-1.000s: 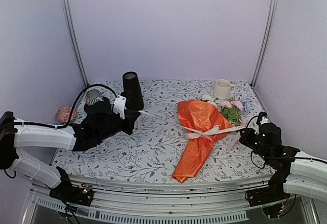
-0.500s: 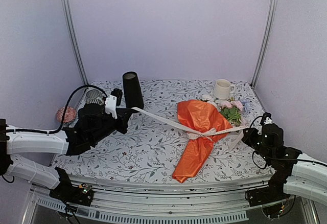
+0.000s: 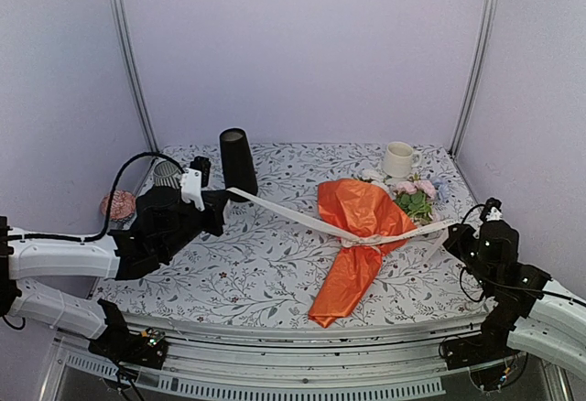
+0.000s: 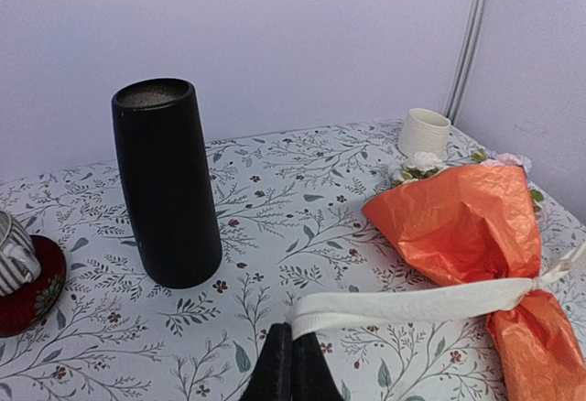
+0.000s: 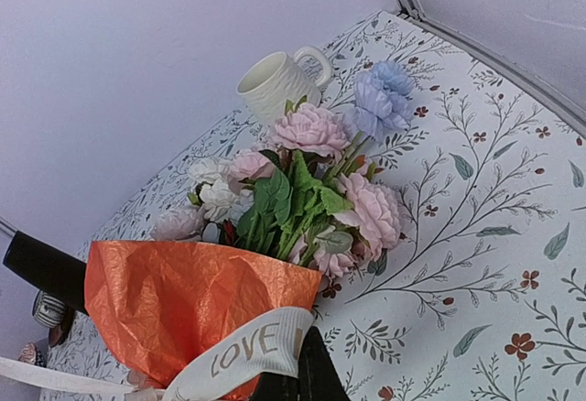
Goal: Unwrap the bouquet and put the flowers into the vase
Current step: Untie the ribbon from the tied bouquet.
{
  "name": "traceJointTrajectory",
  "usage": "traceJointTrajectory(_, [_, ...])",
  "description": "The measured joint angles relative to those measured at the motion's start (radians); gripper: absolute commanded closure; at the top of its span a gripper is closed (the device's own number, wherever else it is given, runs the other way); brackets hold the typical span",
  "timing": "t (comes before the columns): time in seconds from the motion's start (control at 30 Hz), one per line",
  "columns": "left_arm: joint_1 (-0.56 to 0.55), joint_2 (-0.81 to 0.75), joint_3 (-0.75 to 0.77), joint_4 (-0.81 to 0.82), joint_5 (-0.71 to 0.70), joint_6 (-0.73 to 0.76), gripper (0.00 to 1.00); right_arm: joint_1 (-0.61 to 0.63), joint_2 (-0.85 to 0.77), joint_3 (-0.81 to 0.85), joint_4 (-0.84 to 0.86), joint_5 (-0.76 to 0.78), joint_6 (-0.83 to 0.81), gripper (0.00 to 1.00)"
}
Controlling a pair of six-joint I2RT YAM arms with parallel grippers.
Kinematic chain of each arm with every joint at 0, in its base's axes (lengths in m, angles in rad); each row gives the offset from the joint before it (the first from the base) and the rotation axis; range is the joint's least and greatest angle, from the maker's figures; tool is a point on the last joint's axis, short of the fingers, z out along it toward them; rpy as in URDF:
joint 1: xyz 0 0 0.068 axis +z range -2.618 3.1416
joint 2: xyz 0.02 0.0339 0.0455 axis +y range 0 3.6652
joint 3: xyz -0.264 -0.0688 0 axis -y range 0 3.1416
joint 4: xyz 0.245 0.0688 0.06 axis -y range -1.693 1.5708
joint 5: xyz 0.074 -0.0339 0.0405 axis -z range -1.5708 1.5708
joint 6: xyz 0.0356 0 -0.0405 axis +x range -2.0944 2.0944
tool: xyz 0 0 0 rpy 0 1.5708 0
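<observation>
The bouquet (image 3: 359, 227) lies on the table in orange crinkly paper (image 4: 467, 218) (image 5: 183, 309), with pink, white and pale blue flowers (image 3: 414, 196) (image 5: 316, 190) at its far end. A whitish ribbon (image 3: 293, 216) (image 4: 412, 305) (image 5: 243, 353) runs taut across it. My left gripper (image 3: 226, 195) (image 4: 291, 351) is shut on the ribbon's left end, just in front of the black vase (image 3: 237, 163) (image 4: 168, 181). My right gripper (image 3: 449, 233) (image 5: 298, 378) is shut on the ribbon's right end, right of the bouquet.
A white mug (image 3: 398, 159) (image 5: 279, 79) stands behind the flowers. A striped grey-white object on a red base (image 3: 166, 174) (image 4: 18, 268) sits left of the vase. A pinkish ball (image 3: 117, 205) lies at the table's left edge. Walls enclose the sides and back.
Both grippers have pulled outward, the left further left and the right further right. The ribbon has drawn out longer on both sides, and its bow on the wrap has shrunk to a small knot.
</observation>
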Motion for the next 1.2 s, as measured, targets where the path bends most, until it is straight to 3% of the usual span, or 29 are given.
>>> traceJointTrajectory(1.2, [0.0,-0.26,-0.095,0.007,-0.193,0.039,1.0,0.0,-0.211,0.224,-0.205,0.15,-0.173,0.98])
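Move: Each hand already holds one end of the ribbon. From the left hand, the ribbon's crossing on the bouquet lies about 30 cm right, 1 cm back and 17 below, and the vase some 17 cm ahead, 1 left. From the right hand the same crossing is about 19 cm left, 3 ahead and 11 below. The flower heads lie roughly 17 cm ahead and 5 left of that hand, the cream mug 32 ahead, 6 left. Outward and upward, both hands carry their pinched ribbon ends away from the crossing on the orange wrapper. The right hand rises first, then also goes right and slightly back, about 10 cm up in all, fingers tipping up some 10 degrees. The left goes about 6 cm left and 4 up, turning counter-clockwise by about 10 degrees. ##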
